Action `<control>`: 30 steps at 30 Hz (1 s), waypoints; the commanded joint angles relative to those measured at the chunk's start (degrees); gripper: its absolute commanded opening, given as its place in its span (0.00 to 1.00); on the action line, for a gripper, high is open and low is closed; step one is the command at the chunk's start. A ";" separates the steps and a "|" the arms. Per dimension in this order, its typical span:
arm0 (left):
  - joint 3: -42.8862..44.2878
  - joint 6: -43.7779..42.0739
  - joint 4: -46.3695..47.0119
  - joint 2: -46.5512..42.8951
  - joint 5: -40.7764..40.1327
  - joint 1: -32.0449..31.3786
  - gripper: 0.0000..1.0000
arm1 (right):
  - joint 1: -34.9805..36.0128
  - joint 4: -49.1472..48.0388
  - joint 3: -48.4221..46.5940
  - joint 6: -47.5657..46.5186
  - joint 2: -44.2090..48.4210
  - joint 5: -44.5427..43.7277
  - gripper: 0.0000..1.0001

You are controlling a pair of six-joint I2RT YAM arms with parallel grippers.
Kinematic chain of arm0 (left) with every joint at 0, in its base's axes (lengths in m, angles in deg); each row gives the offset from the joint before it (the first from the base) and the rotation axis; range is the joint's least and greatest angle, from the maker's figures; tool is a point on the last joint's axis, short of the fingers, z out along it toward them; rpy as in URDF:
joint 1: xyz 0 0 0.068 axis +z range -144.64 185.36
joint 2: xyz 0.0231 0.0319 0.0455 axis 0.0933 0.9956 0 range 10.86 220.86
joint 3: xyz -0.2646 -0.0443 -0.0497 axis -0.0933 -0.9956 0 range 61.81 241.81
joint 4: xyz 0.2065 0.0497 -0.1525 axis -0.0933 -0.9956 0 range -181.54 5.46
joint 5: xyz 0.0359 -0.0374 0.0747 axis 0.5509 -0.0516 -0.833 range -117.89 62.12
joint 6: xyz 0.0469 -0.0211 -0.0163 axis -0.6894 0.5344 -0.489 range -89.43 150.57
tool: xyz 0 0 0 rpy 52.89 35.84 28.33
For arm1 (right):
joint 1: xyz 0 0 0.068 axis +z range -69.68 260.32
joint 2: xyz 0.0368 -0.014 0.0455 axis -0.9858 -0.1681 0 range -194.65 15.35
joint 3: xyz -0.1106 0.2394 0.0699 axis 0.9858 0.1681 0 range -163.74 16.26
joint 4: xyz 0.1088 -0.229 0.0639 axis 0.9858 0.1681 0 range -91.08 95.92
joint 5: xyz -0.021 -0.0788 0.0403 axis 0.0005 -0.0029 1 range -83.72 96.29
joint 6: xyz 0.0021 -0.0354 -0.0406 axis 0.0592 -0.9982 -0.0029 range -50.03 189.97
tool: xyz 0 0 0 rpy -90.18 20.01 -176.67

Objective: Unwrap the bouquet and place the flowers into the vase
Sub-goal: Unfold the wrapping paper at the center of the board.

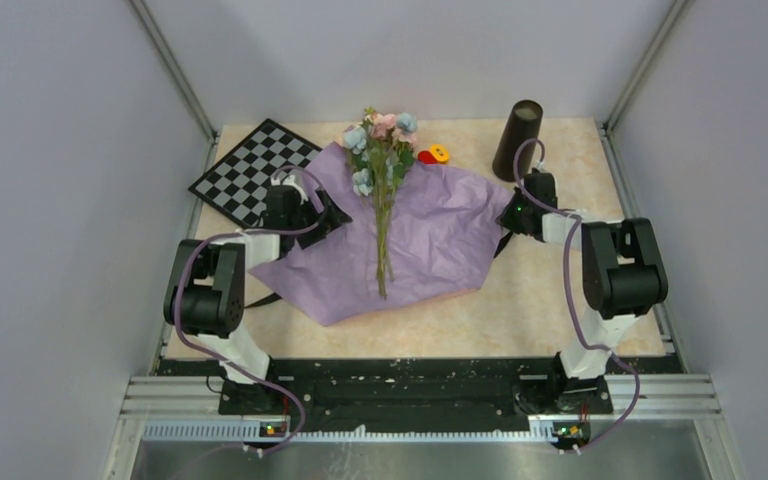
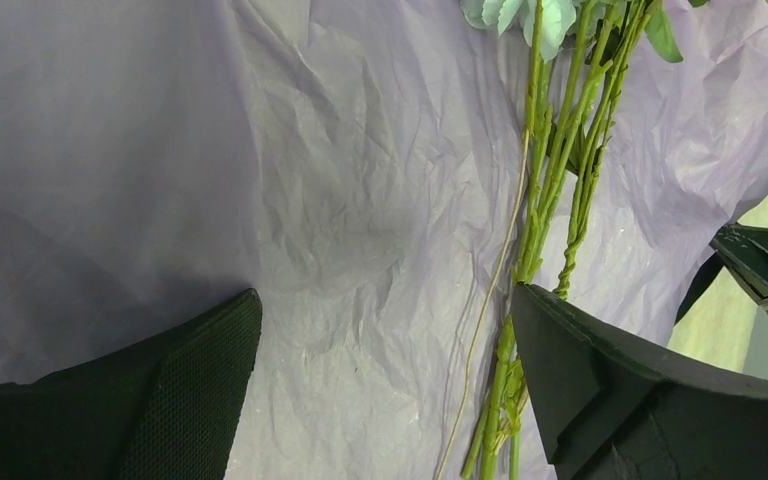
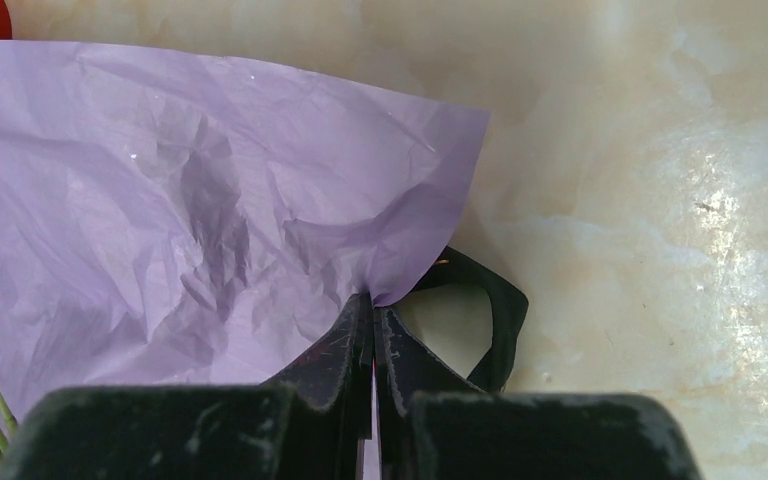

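The bouquet's paper (image 1: pixel 430 240) lies spread open on the table, lilac side up. The flowers (image 1: pixel 385 180) rest along its middle, blooms toward the back and thin green stems (image 2: pixel 545 200) pointing to the near side. My left gripper (image 2: pixel 385 300) hovers open over the paper's left half, its right finger close beside the stems with only crinkled paper (image 2: pixel 360 150) between the jaws. My right gripper (image 3: pixel 373 300) is shut on the paper's right edge (image 3: pixel 210 200), beside a loop of black ribbon (image 3: pixel 505 310). The dark vase (image 1: pixel 518 140) stands upright at the back right, behind the right gripper (image 1: pixel 508 215).
A black-and-white checkered board (image 1: pixel 252 170) lies at the back left, partly behind the left arm. A small red-and-yellow block (image 1: pixel 433 154) sits between the blooms and the vase. Grey walls enclose the table on three sides.
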 commanded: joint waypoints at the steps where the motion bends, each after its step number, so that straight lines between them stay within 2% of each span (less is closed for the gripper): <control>1: 2.32 -2.64 -4.41 0.64 -0.48 0.24 0.99 | -0.77 1.97 -2.12 -1.81 -1.01 0.01 0.00; 5: 4.59 -5.89 -10.04 -3.92 -3.00 0.24 0.99 | -0.75 2.56 -1.11 -2.10 0.68 0.21 0.06; 10: 6.89 -10.13 -17.33 -10.96 -5.64 0.24 0.99 | -0.77 4.08 -0.01 -3.39 3.96 -0.80 0.27; 14: 7.06 -11.79 -20.01 -16.09 -5.27 0.14 0.99 | -0.79 4.25 1.42 -3.36 6.89 -1.44 0.49; 16: 6.59 -12.11 -20.85 -18.29 -4.22 -0.13 0.99 | -0.75 4.26 2.43 -3.21 8.70 -1.51 0.55; 20: 3.91 -11.78 -21.69 -22.61 -2.40 -2.16 0.99 | -0.78 5.97 4.19 -3.45 13.46 -2.36 0.59; 23: 1.45 -10.41 -21.89 -26.01 -2.52 -6.18 0.99 | -0.76 7.14 6.05 -4.02 18.75 -4.14 0.59; 30: -4.19 -5.60 -21.78 -28.93 -5.96 -20.31 0.99 | -0.30 9.86 11.48 -4.34 30.42 -3.25 0.56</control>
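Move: The flower stems' middle lies about 12 cm right of the left hand and 5 cm back, some 4 cm lower; the blossoms are 12 cm right and 17 cm ahead, the paper's near edge 12 cm right and 21 cm back. The right hand holds the wrapping paper's right edge at its fingertips; the black ribbon is 4 cm behind, the vase 14 cm ahead and 2 cm right of that hand. The right fingers let go of the paper's right edge, opening to over half, and withdraw back about 5 cm while rising 8 cm. The wide-open left hand rolls slightly and lifts clear of the paper, up some 10 cm with a small drift left and back, then swings back and right over the paper towards the stems' lower ends, yawing about 15 degrees clockwise. ##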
